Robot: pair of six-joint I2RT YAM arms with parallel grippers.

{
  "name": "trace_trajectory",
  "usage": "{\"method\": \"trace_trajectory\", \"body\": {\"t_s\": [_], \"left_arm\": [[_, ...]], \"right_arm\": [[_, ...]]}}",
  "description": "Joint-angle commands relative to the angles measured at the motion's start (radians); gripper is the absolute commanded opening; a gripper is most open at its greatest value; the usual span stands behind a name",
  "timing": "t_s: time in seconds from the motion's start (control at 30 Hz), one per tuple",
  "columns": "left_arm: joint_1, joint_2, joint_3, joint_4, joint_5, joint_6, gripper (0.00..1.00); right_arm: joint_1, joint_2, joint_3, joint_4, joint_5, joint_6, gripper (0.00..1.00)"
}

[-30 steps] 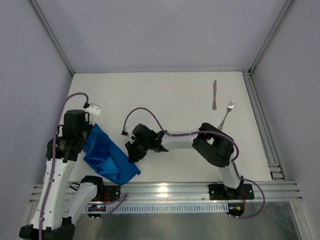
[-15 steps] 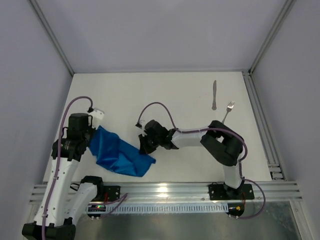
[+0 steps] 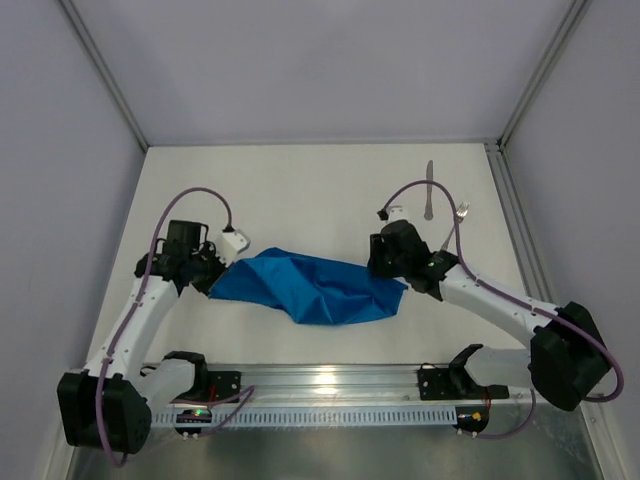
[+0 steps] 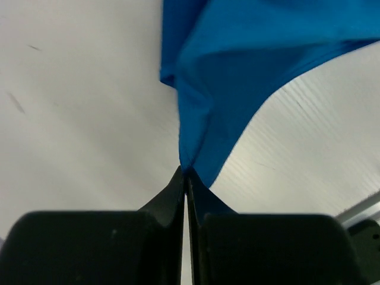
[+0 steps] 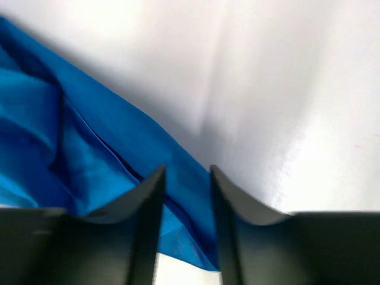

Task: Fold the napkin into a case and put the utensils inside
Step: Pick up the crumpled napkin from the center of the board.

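Observation:
The blue napkin point(image 3: 310, 285) lies crumpled and stretched into a long band across the near middle of the table. My left gripper point(image 3: 214, 281) is shut on its left corner; in the left wrist view the jaws point(image 4: 185, 172) pinch a point of the napkin point(image 4: 237, 71). My right gripper point(image 3: 389, 272) hovers over the napkin's right end. Its jaws stand apart point(image 5: 185, 173), with the napkin point(image 5: 89, 142) showing in the gap below them. The knife point(image 3: 429, 190) lies at the far right, partly crossed by a cable. The fork's point(image 3: 462, 210) head and part of its handle show behind the right arm.
An aluminium rail point(image 3: 330, 380) runs along the table's near edge and another point(image 3: 520, 230) along its right side. Grey enclosure walls point(image 3: 60, 180) stand on the left, the back and the right. Purple cables point(image 3: 195, 195) loop above both wrists.
The two grippers have moved apart, drawing the bunched napkin out into a long band. The right arm swung far to the right, and its jaws now stand apart after having been shut.

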Motion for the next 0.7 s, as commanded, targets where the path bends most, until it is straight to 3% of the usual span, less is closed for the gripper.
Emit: {"method": "trace_trajectory", "body": {"t_s": [0.0,0.07,0.17,0.27,0.47,0.67], "left_arm": [[-0.015,0.004,-0.104,-0.052,0.038,0.173,0.0],[-0.027,0.006,-0.164,-0.074,0.007,0.245,0.0],[-0.049,-0.003,-0.195,-0.118,-0.044,0.301,0.0],[-0.052,-0.018,-0.195,-0.163,-0.044,0.341,0.0],[-0.053,-0.028,-0.226,-0.246,-0.105,0.398,0.0],[-0.053,0.001,-0.221,-0.235,-0.082,0.388,0.0]], "right_arm": [[-0.033,-0.065,0.035,-0.095,0.104,-0.074,0.47],[-0.025,-0.039,0.092,-0.106,0.088,-0.115,0.62],[0.015,0.033,0.199,-0.033,0.003,-0.158,0.68],[0.052,0.194,0.32,0.032,-0.19,-0.177,0.69],[0.176,0.579,0.685,0.009,-0.286,-0.18,0.71],[0.231,0.843,0.891,-0.014,-0.34,-0.17,0.68]]}}
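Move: The napkin's far-left edge, which the right hand heads for, lies about 24 cm to its left, 7 cm ahead and 8 cm below. The fork lies some 18 cm ahead and 20 cm right of that hand, the knife 28 cm ahead and 14 cm right. The left hand already pinches the napkin's near-left corner; the front rail it draws towards is about 18 cm back, straight behind and 11 cm lower, and the far-left edge is 12 cm ahead, 14 cm right. The napkin's near-left corner, kept pinched in the shut left fingers, is drawn back about 10 cm towards the front rail and lowered 8 cm, wrist turning clockwise and fingers coming nearer vertical. The right hand opens wide, edges right, then sweeps left over the napkin towards its far-left edge, arching up and back down, drifting forward and twisting counter-clockwise some 30 degrees. ##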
